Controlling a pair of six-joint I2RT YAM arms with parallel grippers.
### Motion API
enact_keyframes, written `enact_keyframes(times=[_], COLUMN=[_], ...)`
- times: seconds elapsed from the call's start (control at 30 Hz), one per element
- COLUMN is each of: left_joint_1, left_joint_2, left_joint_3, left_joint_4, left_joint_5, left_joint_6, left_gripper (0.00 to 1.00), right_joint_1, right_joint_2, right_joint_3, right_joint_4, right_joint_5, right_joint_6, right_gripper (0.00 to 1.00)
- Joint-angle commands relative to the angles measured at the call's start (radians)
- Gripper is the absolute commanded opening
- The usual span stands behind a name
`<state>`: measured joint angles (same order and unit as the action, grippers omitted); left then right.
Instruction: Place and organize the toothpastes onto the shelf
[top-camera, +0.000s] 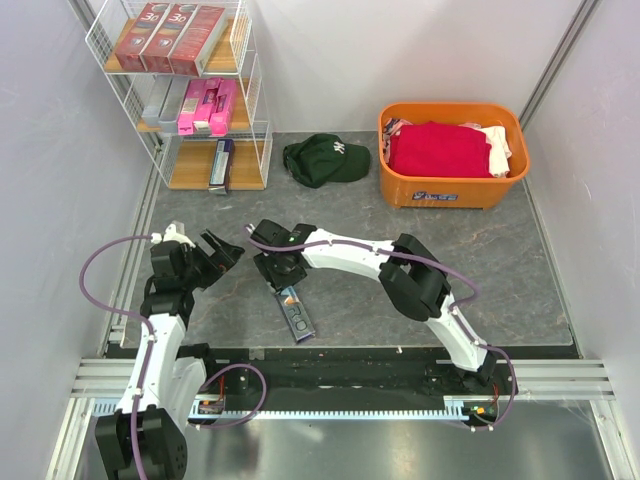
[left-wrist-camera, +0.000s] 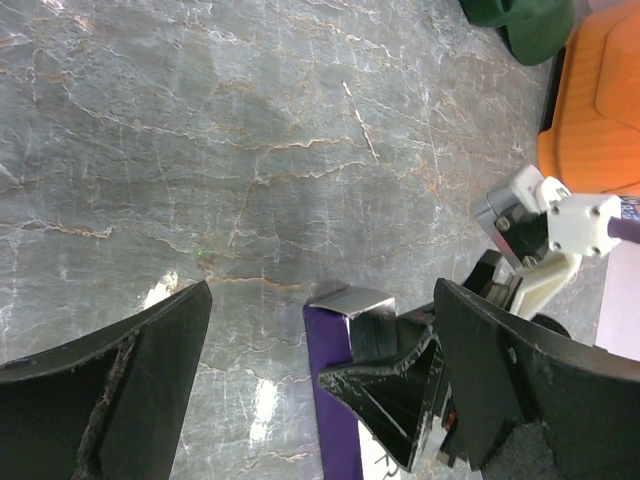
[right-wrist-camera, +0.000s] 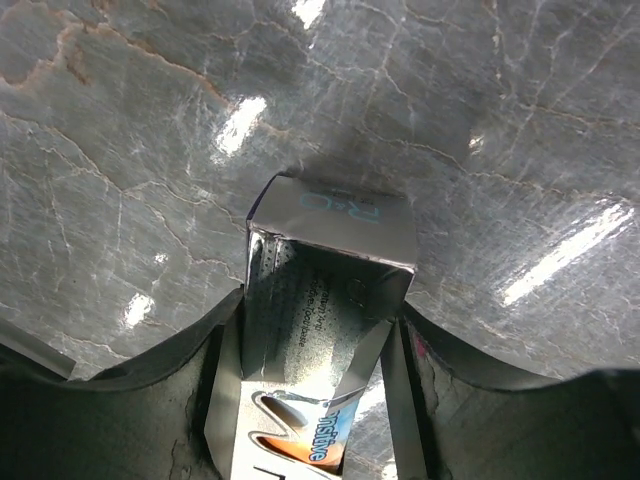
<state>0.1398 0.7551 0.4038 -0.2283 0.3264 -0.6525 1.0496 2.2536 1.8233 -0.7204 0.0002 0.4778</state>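
Note:
One toothpaste box (top-camera: 298, 315), shiny silver with a purple side, lies on the grey table in front of the arms. My right gripper (top-camera: 283, 275) straddles its far end. In the right wrist view both fingers press the long sides of the box (right-wrist-camera: 335, 215), so the gripper (right-wrist-camera: 320, 308) is shut on it. My left gripper (top-camera: 225, 250) hovers just to the left, wide open and holding nothing (left-wrist-camera: 325, 290); its camera sees the box's purple side (left-wrist-camera: 335, 400). The shelf (top-camera: 255, 95) stands at the back left with red (top-camera: 170, 35), pink (top-camera: 205, 105) and purple (top-camera: 222, 165) toothpastes on its boards.
A dark green cap (top-camera: 325, 160) lies on the table at the back centre. An orange tub (top-camera: 450, 190) with red and white cloth stands at the back right. Walls close in on both sides.

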Motion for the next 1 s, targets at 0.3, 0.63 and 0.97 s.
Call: enact_keyframes(times=[0.3,0.63,0.97], left_joint_1=[-0.002,-0.1,-0.472], left_joint_2=[-0.033,0.026,0.216], left_joint_3=[0.139,0.254,0.389], left_joint_4=[0.023,0.168,0.279], left_joint_5=[0.157,0.223,0.082], left_joint_6=[0.044,-0.012,0.008], left_gripper=[1.0,1.0,1.0], right_joint_1=[-0.213,-0.467,-0.589], right_joint_2=[-0.237,-0.56,-0.87], right_joint_3=[-0.077,-0.37,-0.608], right_joint_4=[0.142,0.547,0.766], right_joint_5=[-0.048,-0.155,-0.006], right_joint_6=[0.071,0.352,0.528], right_gripper=[0.43,0.43,0.43])
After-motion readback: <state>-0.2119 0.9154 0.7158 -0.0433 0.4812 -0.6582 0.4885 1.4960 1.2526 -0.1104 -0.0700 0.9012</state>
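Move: The right hand already grips the toothpaste by its far end, the box's middle about 6 cm back and 3 cm right. The shelf's bottom board is some 30 cm ahead, 15 cm left and slightly above; the green cap lies about 30 cm ahead and 10 cm right, near table height. From the open left hand the toothpaste is roughly 14 cm back, 13 cm right and 9 cm below. Right hand lifts the pinched toothpaste about 24 cm, swinging right and forward; open left hand rises rightwards. ##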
